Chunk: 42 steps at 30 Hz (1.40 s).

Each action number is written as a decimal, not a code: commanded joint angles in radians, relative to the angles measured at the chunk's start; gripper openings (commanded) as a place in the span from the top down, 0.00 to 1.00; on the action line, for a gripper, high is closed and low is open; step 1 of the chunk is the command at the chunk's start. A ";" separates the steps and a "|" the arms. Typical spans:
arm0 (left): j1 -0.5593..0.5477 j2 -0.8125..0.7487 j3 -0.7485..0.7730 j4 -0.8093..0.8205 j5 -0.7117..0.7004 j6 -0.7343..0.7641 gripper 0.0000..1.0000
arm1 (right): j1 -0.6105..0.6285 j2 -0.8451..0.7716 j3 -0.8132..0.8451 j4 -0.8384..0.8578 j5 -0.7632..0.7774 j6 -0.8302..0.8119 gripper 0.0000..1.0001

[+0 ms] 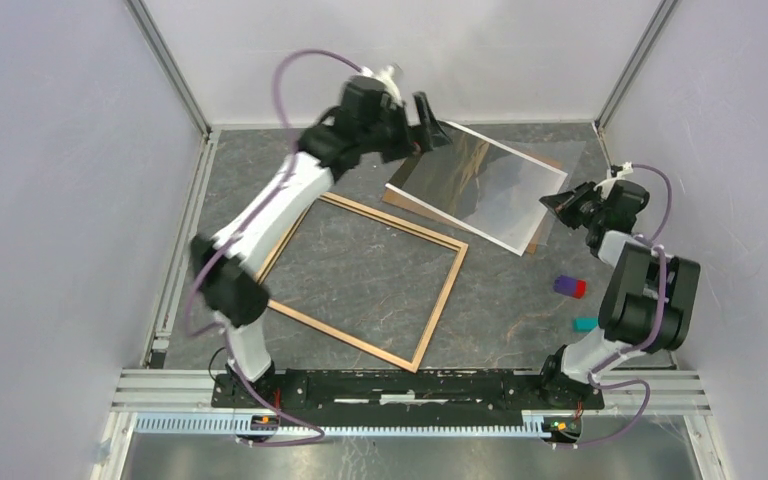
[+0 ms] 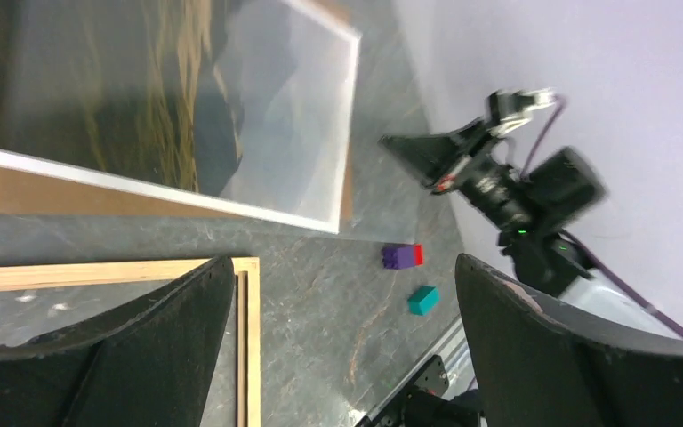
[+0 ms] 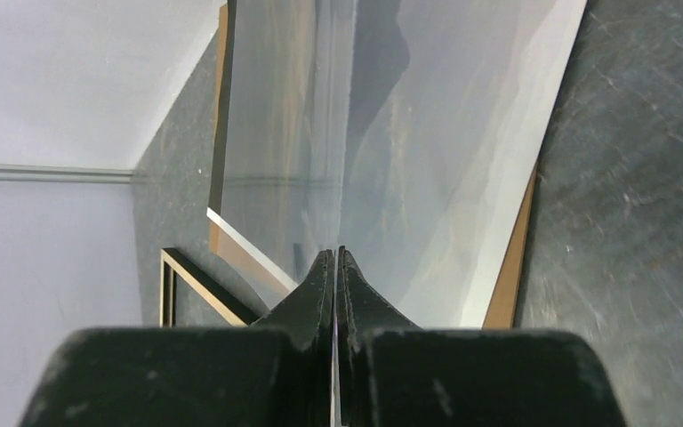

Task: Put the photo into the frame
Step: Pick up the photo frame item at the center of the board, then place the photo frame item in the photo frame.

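Observation:
The photo (image 1: 480,185), a dark hillside print with a white border, is tilted over the brown backing board (image 1: 550,165) at the back of the table. My right gripper (image 1: 558,203) is shut on the edge of a clear sheet above the photo; in the right wrist view (image 3: 335,253) the thin sheet (image 3: 427,133) runs between the closed fingers. My left gripper (image 1: 428,125) is open and empty above the photo's far left corner; its view (image 2: 342,267) shows the photo (image 2: 187,98). The frame (image 1: 448,292) lies flat, tan side up, at the table's middle, and also shows in the left wrist view (image 2: 247,338).
A purple and red block (image 1: 569,287) and a teal block (image 1: 585,324) lie on the table by the right arm's base. White walls close the table on three sides. The backing board (image 3: 511,276) sticks out under the photo.

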 commanded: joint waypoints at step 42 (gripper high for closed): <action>0.205 -1.173 -0.695 0.246 -0.798 0.359 0.00 | 1.178 -0.140 0.565 -0.059 0.799 0.263 1.00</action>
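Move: The right hand already has the clear sheet pinched; the frame's middle lies about 41 cm to its left, 12 cm back and 11 cm below. The photo, with the brown backing board under it, is centred some 13 cm left, 12 cm ahead and 11 cm down. From the open left hand, the frame is roughly 18 cm left, 12 cm back and 28 cm below. Right carries its pinched clear sheet about 40 cm left, 30 up, above the frame; open left retreats leftward. ##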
